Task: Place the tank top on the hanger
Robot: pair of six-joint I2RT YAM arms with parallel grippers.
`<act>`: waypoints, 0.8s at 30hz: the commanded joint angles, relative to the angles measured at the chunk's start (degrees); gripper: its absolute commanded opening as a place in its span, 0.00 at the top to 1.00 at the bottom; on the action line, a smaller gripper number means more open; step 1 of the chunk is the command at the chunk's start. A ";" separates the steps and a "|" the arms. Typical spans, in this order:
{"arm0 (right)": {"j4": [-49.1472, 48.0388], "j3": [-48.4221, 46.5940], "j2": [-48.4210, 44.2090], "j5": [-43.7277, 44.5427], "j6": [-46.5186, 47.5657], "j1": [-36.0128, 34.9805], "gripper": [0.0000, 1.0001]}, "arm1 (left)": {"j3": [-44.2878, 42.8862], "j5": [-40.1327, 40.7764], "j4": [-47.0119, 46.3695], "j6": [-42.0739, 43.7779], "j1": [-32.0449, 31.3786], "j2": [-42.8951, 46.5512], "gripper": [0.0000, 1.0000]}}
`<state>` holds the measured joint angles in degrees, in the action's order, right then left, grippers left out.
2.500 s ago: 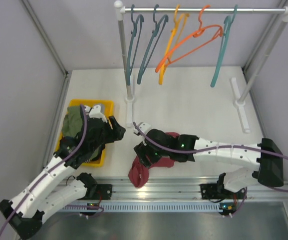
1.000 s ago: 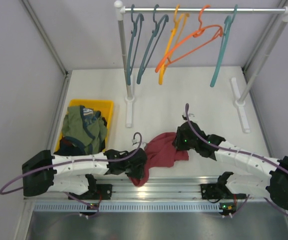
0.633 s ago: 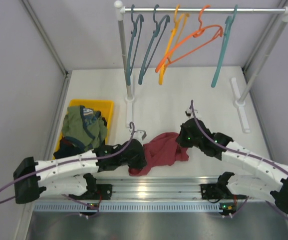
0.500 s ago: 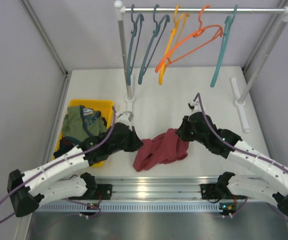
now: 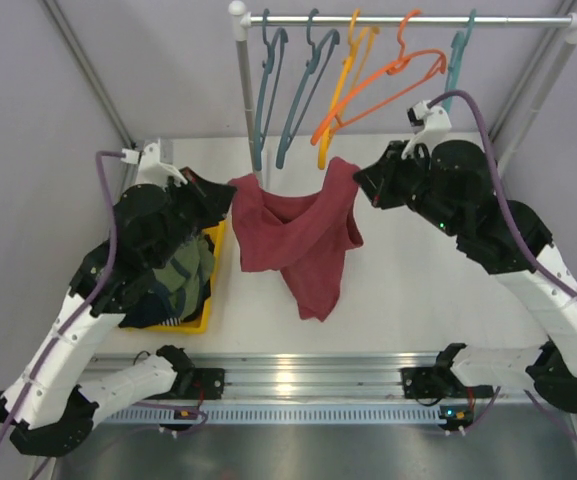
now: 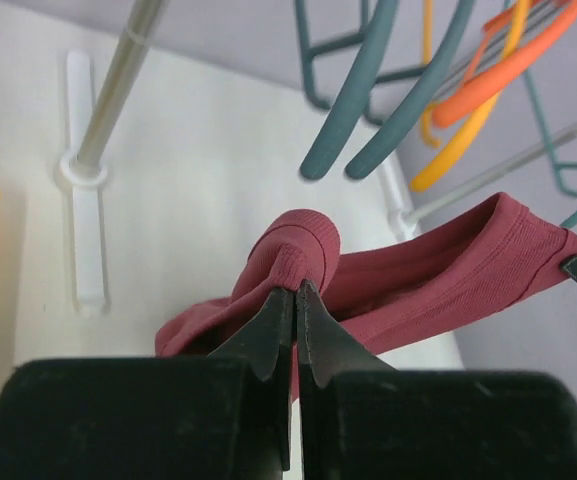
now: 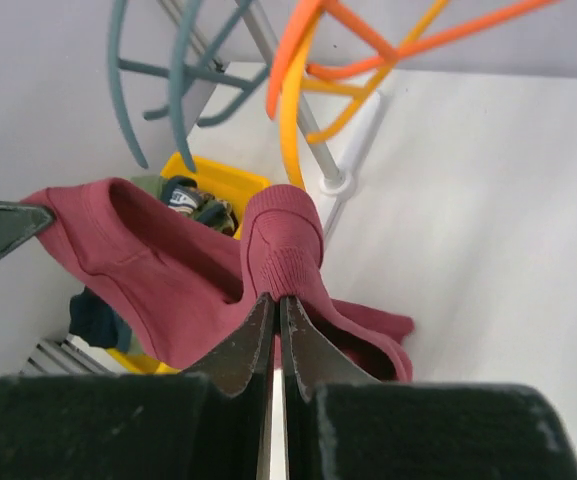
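The maroon tank top (image 5: 303,240) hangs in the air below the rail, stretched between both grippers with its body drooping toward the table. My left gripper (image 5: 230,187) is shut on one shoulder strap (image 6: 303,245), its jaws pressed together on the cloth. My right gripper (image 5: 357,181) is shut on the other strap (image 7: 280,235). Each wrist view shows the strap bunched just past its own gripper tips: left gripper (image 6: 295,290), right gripper (image 7: 276,297). The light teal hanger (image 5: 456,58) hangs at the right end of the rail, its lower part hidden behind my right arm.
Two darker teal hangers (image 5: 286,90), a yellow hanger (image 5: 346,75) and an orange hanger (image 5: 388,85) hang on the rail (image 5: 368,19). The rack's left post (image 5: 248,110) stands just behind the tank top. A yellow bin (image 5: 214,250) holding the olive garment (image 5: 183,275) lies under my left arm.
Both grippers shut on the straps and rose from the table toward the rail. The tank top came up off the table and now hangs spread between them.
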<state>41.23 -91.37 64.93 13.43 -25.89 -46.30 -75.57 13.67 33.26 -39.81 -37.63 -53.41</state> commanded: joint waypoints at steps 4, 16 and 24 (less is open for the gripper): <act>8.16 -16.37 5.73 -0.42 5.41 0.69 1.00 | -11.08 4.17 4.00 3.51 0.27 0.06 1.00; -3.08 28.14 -14.45 -2.97 -5.83 1.30 1.00 | 22.02 -5.75 -6.52 -6.67 0.27 4.19 1.00; -12.58 58.75 -21.42 -6.14 -16.03 1.22 0.94 | 41.90 -12.87 -19.18 -10.20 0.27 1.30 1.00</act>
<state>36.80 -35.35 44.97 8.75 -36.82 -45.80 -35.92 4.86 25.06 -47.97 -37.56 -51.31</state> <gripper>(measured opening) 0.038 0.017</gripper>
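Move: The bare table spot the held tank top goes to has its middle about 4 cm nearer the base than the left hand, 11 cm to its right and 37 cm below. From the right hand that spot is some 4 cm back, 9 cm left and 35 cm down. The yellow basket stands roughly 17 cm to the left hand's left, level with it fore and aft; the left rack foot lies about 10 cm ahead of the left hand, nearly straight out. Both are far below. Up first, about 6 cm, then swiftly down together: both hands toss the hanging tank top and bring it down to the table, ending some 25–30 cm below where they began. They draw back as they sink, the right more so and also off to its right, away from the left hand. Fingers tip down about 30 degrees, each pair still pinching its corner. ##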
